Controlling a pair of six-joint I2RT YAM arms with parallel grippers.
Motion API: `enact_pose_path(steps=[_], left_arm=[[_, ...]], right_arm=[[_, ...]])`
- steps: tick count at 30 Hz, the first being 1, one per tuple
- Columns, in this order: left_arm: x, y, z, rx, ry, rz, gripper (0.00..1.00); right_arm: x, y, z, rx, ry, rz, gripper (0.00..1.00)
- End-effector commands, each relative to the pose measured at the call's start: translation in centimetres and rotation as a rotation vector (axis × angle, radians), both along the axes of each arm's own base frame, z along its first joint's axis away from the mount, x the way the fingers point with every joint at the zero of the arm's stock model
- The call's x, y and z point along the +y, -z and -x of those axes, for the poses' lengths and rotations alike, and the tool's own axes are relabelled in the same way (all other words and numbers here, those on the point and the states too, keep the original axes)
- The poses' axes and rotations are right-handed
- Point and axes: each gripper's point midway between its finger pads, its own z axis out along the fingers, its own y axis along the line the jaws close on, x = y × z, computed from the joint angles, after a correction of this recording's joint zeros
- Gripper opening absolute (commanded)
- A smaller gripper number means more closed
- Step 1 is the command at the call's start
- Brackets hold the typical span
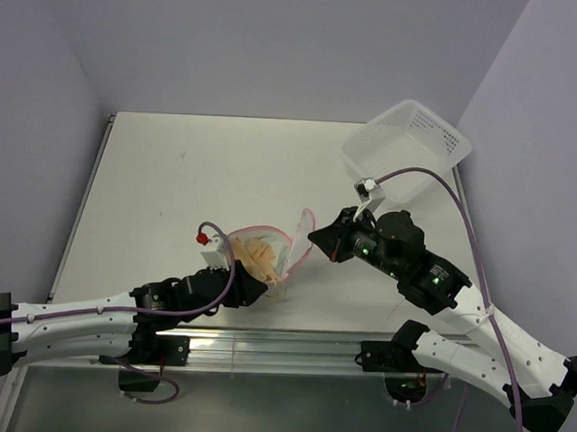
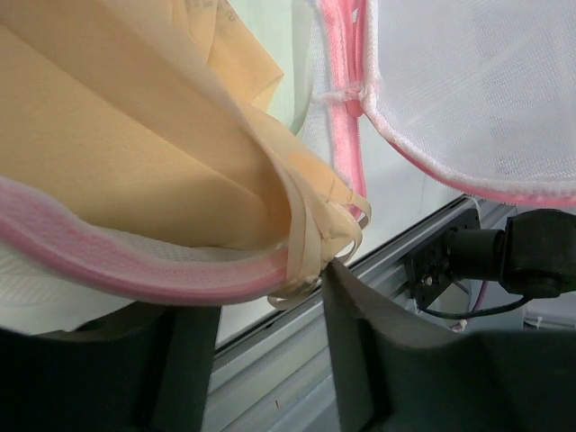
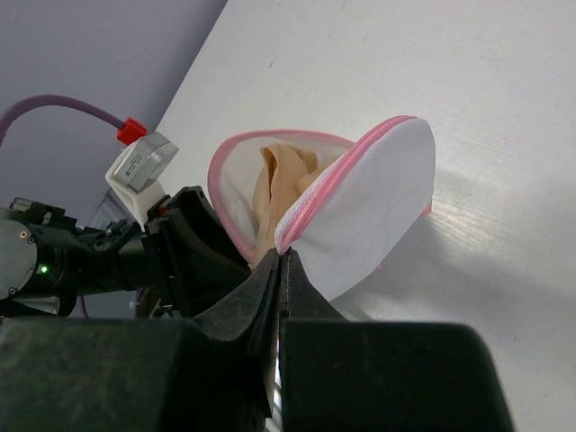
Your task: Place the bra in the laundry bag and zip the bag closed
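Observation:
The laundry bag (image 1: 289,243) lies open on the table, a white mesh pouch with a pink zipper rim (image 2: 135,277). The beige bra (image 1: 259,255) sits folded inside it, and its straps (image 2: 310,243) spill over the near rim. My right gripper (image 3: 286,254) is shut on the pink zipper edge of the raised lid flap (image 3: 369,202), holding it up. My left gripper (image 2: 261,306) is open at the bag's near rim. One of its fingers (image 2: 346,297) touches the straps, and nothing is pinched between the two.
A white perforated plastic basket (image 1: 406,148) hangs over the table's far right corner. The table's metal front rail (image 2: 297,360) runs just below the bag. The left arm's camera block (image 3: 139,166) with its purple cable sits close beside the bag.

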Motion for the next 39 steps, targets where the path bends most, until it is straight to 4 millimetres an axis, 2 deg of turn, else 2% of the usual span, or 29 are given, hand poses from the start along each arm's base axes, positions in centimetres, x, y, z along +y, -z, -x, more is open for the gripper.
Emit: enact_pose_path(steps=[1, 6, 9, 12, 14, 17, 18, 22, 25, 28, 29, 30, 33, 36, 39], left_arm=[[-0.6, -0.9, -0.7, -0.034, -0.033, 0.05, 0.5], [-1.3, -1.8, -0.2, -0.039, -0.001, 0.08, 0.37], [-2.1, -2.3, 0.6, -0.027, 0.047, 0.091, 0.3], [-3.3, -3.1, 2.2, 0.007, 0.147, 0.098, 0.29], [-4.1, -4.4, 3.2, 0.015, 0.211, 0.119, 0.26], [-4.8, -6.3, 3.9, 0.005, 0.267, 0.149, 0.13], [-4.9, -7.2, 4.0, -0.007, 0.278, 0.169, 0.06], [-5.3, -9.2, 4.3, -0.033, 0.308, 0.187, 0.0], [-4.5, -10.3, 3.1, -0.061, 0.241, 0.19, 0.0], [-2.5, -11.4, 0.4, -0.121, 0.077, 0.166, 0.0], [-1.8, -11.1, -0.3, -0.132, 0.033, 0.137, 0.0], [-0.7, -12.0, -1.8, -0.167, -0.048, 0.133, 0.0], [1.0, -12.9, -4.0, -0.219, -0.143, 0.106, 0.0], [1.7, -12.6, -5.5, -0.234, -0.171, 0.054, 0.0], [1.7, -11.0, -6.4, -0.227, -0.17, -0.017, 0.0]], right_arm=[[0.2, -1.3, 0.0, -0.05, -0.009, -0.042, 0.0], [0.3, -1.1, -0.1, -0.05, -0.008, -0.039, 0.0], [0.4, -0.7, -0.2, -0.043, -0.007, -0.031, 0.0], [0.3, -0.7, -0.3, -0.046, -0.003, -0.028, 0.0], [0.2, -0.7, -0.3, -0.045, -0.001, -0.028, 0.0], [0.2, -0.5, -0.3, -0.044, 0.0, -0.025, 0.0], [0.1, -0.3, -0.3, -0.041, 0.001, -0.021, 0.0], [0.0, 0.3, -0.4, -0.034, 0.011, -0.005, 0.0], [0.0, 0.7, -0.3, -0.032, 0.005, 0.003, 0.0], [0.0, 1.1, 0.0, -0.026, -0.007, 0.004, 0.0], [0.1, 1.0, 0.2, -0.029, -0.014, -0.002, 0.0], [0.1, 1.0, 0.3, -0.029, -0.02, -0.004, 0.0], [0.4, 1.0, 0.7, -0.029, -0.038, -0.002, 0.0], [0.7, 0.8, 1.0, -0.037, -0.057, -0.001, 0.0], [0.9, 0.7, 1.4, -0.045, -0.073, -0.001, 0.0]])
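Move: The bra's strap ends hang over the laundry bag's near rim just beyond the left fingertips, about 2 cm to the left hand's right, 1 cm ahead and level with it. From that hand the bag's mouth is centred some 7 cm ahead and 2 cm left, at about its height; the mesh lid stands roughly 8 cm ahead, 8 cm right and 8 cm higher. From the right hand, the strap ends lie about 5 cm back, 8 cm left and 15 cm down. The left fingers, half open at the rim, shut and pinch the bra's strap end while drawing about 4 cm back and to the right; they pull it up some 11 cm, then swing it forward and left towards the bag's mouth, the fingers tipping up. The right hand keeps its pinch on the lid, sinking about 2 cm. ##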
